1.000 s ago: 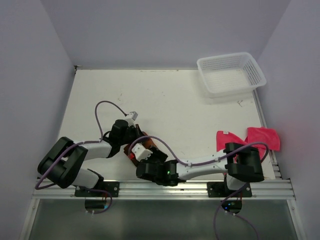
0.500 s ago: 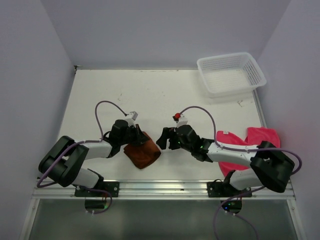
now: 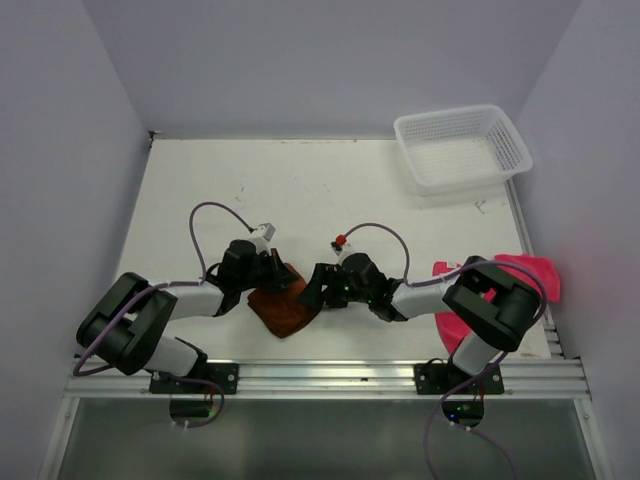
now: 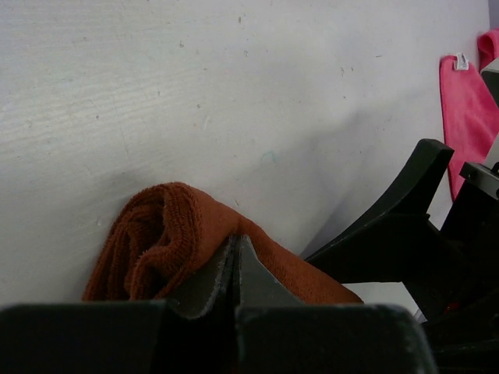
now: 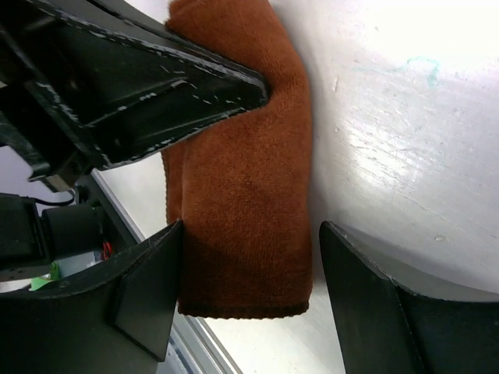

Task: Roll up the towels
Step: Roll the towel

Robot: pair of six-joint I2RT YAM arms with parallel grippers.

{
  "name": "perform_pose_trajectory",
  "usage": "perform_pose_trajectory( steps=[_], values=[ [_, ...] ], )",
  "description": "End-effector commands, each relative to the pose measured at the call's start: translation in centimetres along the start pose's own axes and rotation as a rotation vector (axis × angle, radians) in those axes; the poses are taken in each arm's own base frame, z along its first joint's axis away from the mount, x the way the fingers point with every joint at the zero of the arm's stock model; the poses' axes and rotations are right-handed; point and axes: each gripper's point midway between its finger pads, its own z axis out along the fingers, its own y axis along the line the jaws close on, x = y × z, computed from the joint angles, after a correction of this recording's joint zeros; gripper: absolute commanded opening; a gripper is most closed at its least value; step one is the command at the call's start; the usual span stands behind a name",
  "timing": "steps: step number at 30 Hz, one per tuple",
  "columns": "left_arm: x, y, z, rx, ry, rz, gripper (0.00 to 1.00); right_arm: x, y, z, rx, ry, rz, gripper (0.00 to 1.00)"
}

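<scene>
The rust-brown towel (image 3: 288, 312) lies rolled into a short thick bundle near the table's front edge, between the two arms. My left gripper (image 3: 281, 274) is shut, and its joined tips (image 4: 236, 243) press against the top of the roll (image 4: 152, 234). My right gripper (image 3: 313, 287) is open and comes in from the right. In the right wrist view its gripper (image 5: 252, 226) straddles the hemmed end of the brown towel (image 5: 242, 140), with neither finger closed on the cloth. The pink towel (image 3: 522, 272) lies crumpled at the right edge, partly hidden behind the right arm.
A white mesh basket (image 3: 462, 148) stands at the far right corner. The aluminium rail (image 3: 330, 378) runs along the front edge just below the brown towel. The pink towel (image 4: 466, 109) also shows at the right of the left wrist view.
The right arm swung from in front of the brown towel out to its right, then moved back in, with its open jaws now around the roll's end. The left arm has not moved.
</scene>
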Motion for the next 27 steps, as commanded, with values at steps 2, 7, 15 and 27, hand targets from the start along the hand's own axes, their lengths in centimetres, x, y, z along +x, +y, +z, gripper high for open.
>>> perform_pose_trajectory(
  steps=[2, 7, 15, 27],
  values=[
    [4.2, 4.3, -1.1, -0.15, 0.116, -0.016, 0.0, 0.1, 0.9, 0.5, -0.058, 0.013, 0.003, 0.7],
    [3.8, 4.0, -1.1, -0.142, 0.103, -0.022, 0.0, 0.5, 0.5, 0.8, -0.042, 0.029, -0.037, 0.49],
    [-0.5, 2.0, -1.1, -0.151, 0.03, -0.004, 0.0, 0.2, 0.1, -1.0, 0.118, -0.038, -0.308, 0.19],
    [-9.6, -4.8, -3.3, -0.057, -0.171, 0.067, 0.0, -2.2, -2.1, -4.2, 0.528, -0.228, -0.713, 0.15]
  ],
)
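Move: The roll's near right end lies between the open right fingers, about 1 cm back and 1 cm below their point. The towel's loose flap spreads roughly 5 cm back and 6 cm left of the right hand, some 3 cm lower. For the shut left fingers, resting on the roll's far part, that right end is about 7 cm back and 6 cm right, roughly level. Right fingers pinch the towel's end and draw it rightward, wrist turning some 40 degrees; left lifts off 7 cm. ##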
